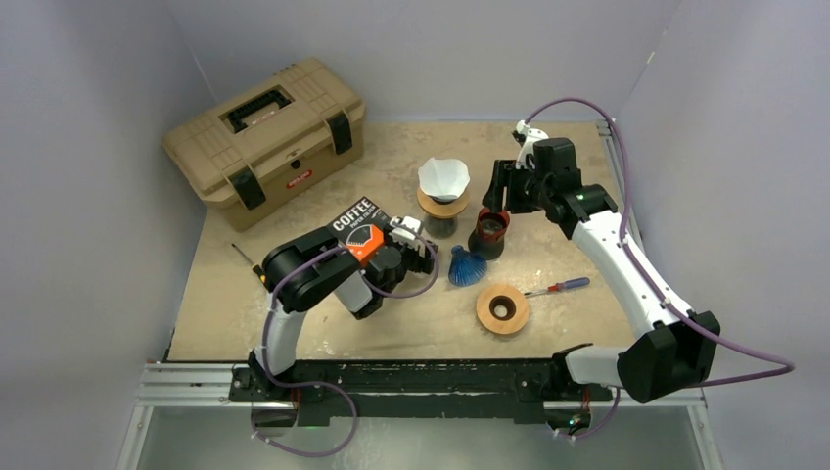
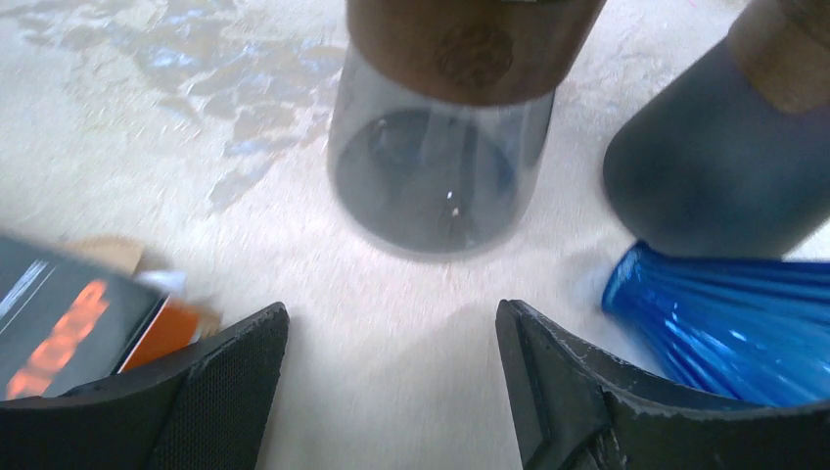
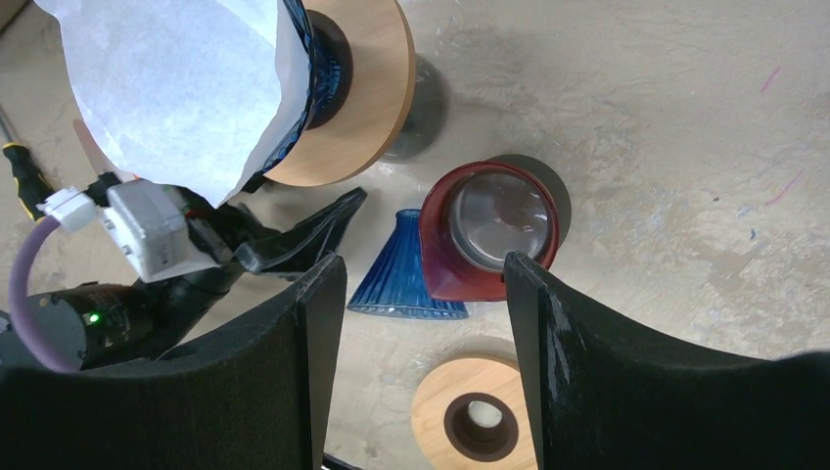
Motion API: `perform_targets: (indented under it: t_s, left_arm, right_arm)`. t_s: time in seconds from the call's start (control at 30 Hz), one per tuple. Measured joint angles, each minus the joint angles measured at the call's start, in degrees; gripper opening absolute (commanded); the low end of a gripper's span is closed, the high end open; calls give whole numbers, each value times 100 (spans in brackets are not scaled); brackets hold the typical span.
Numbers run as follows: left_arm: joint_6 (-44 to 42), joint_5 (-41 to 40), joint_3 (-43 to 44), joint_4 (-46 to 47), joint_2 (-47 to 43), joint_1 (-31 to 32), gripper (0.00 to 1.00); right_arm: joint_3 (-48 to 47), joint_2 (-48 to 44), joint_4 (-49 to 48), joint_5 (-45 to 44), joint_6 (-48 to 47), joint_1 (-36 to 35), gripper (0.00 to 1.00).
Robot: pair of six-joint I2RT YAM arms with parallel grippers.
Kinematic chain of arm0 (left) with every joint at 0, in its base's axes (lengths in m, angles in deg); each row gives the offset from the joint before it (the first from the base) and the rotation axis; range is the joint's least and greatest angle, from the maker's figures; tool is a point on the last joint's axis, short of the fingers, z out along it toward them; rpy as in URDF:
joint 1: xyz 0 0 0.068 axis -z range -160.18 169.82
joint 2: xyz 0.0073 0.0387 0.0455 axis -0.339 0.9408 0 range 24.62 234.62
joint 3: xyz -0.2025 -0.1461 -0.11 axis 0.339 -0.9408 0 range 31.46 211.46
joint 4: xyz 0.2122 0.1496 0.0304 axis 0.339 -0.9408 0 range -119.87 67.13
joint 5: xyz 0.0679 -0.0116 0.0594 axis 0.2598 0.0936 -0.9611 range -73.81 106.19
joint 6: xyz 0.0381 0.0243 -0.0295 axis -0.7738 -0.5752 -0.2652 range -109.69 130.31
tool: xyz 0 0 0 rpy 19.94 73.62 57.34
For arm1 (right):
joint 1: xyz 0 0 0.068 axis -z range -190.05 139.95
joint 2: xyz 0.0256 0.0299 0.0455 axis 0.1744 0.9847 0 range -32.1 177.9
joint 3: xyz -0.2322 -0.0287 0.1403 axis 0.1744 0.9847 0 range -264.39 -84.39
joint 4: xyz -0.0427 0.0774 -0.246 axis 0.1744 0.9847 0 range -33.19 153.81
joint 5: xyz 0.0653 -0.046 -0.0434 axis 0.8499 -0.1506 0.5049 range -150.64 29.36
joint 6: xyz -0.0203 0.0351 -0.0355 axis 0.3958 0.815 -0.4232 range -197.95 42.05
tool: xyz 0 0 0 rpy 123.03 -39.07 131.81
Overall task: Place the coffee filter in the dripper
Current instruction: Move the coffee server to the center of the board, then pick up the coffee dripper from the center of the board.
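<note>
The white paper coffee filter (image 1: 443,177) (image 3: 176,88) stands open-mouthed in a dark blue dripper (image 3: 326,59) with a wooden collar (image 3: 370,88), on top of a clear glass carafe (image 2: 431,171). My left gripper (image 1: 426,253) (image 2: 391,313) is open just in front of that carafe, low over the table, with nothing between its fingers. My right gripper (image 1: 499,196) (image 3: 423,264) hangs open and holds nothing. It is above a red dripper (image 3: 489,230) that sits on a dark carafe (image 1: 488,235).
A blue ribbed glass cone (image 1: 467,266) lies on its side by the left fingers. A wooden ring (image 1: 502,308), a blue-handled screwdriver (image 1: 558,287), a black coffee box (image 1: 358,217) and a tan toolbox (image 1: 264,137) lie around. Walls close in on three sides.
</note>
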Motion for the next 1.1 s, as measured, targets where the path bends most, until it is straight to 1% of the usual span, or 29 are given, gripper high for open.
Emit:
perform_targets:
  t_s: [0.27, 0.43, 0.53, 0.67, 0.83, 0.97, 1.1]
  left_arm:
    - [326, 52, -1241, -52, -1075, 35, 77]
    - [579, 339, -1679, -138, -1853, 232, 77]
    - [540, 643, -1899, 83, -2151, 435, 77]
    - [317, 970, -1989, 221, -2199, 702, 76]
    - [111, 824, -1921, 256, -2076, 935, 76]
    - [-17, 568, -1759, 483, -1641, 977, 75]
    - [-48, 422, -1502, 669, -1108, 977, 72]
  right_arm:
    - [2, 0, 0, -2, 17, 0, 64]
    - [2, 0, -2, -2, 15, 0, 64]
    - [9, 0, -7, -2, 13, 0, 64]
    - [20, 0, -11, 0, 13, 0, 64]
    - [20, 0, -13, 0, 11, 0, 64]
    - [20, 0, -13, 7, 7, 0, 64]
    - [20, 0, -13, 4, -9, 0, 64]
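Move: The spare blue dripper, lying on its side, is some 7 cm to the right of my left hand, about 2 cm back and level with it, just outside the right finger. The coffee server, carrying the filter, stands about 7 cm ahead and 2 cm right; the dark carafe about 4 cm ahead and 10 cm right. From my right hand the dripper is roughly 4 cm back, 4 cm left and 20 cm below. I draw my left hand back about 12 cm from the coffee server, fingers staying open, first veering left and then curving back to the right as it climbs some 5 cm and swings the fingers nearly 20 degrees clockwise. Then I ease forward a couple of centimetres and sink about 3 cm, bringing the open fingers in front of the blue dripper. ##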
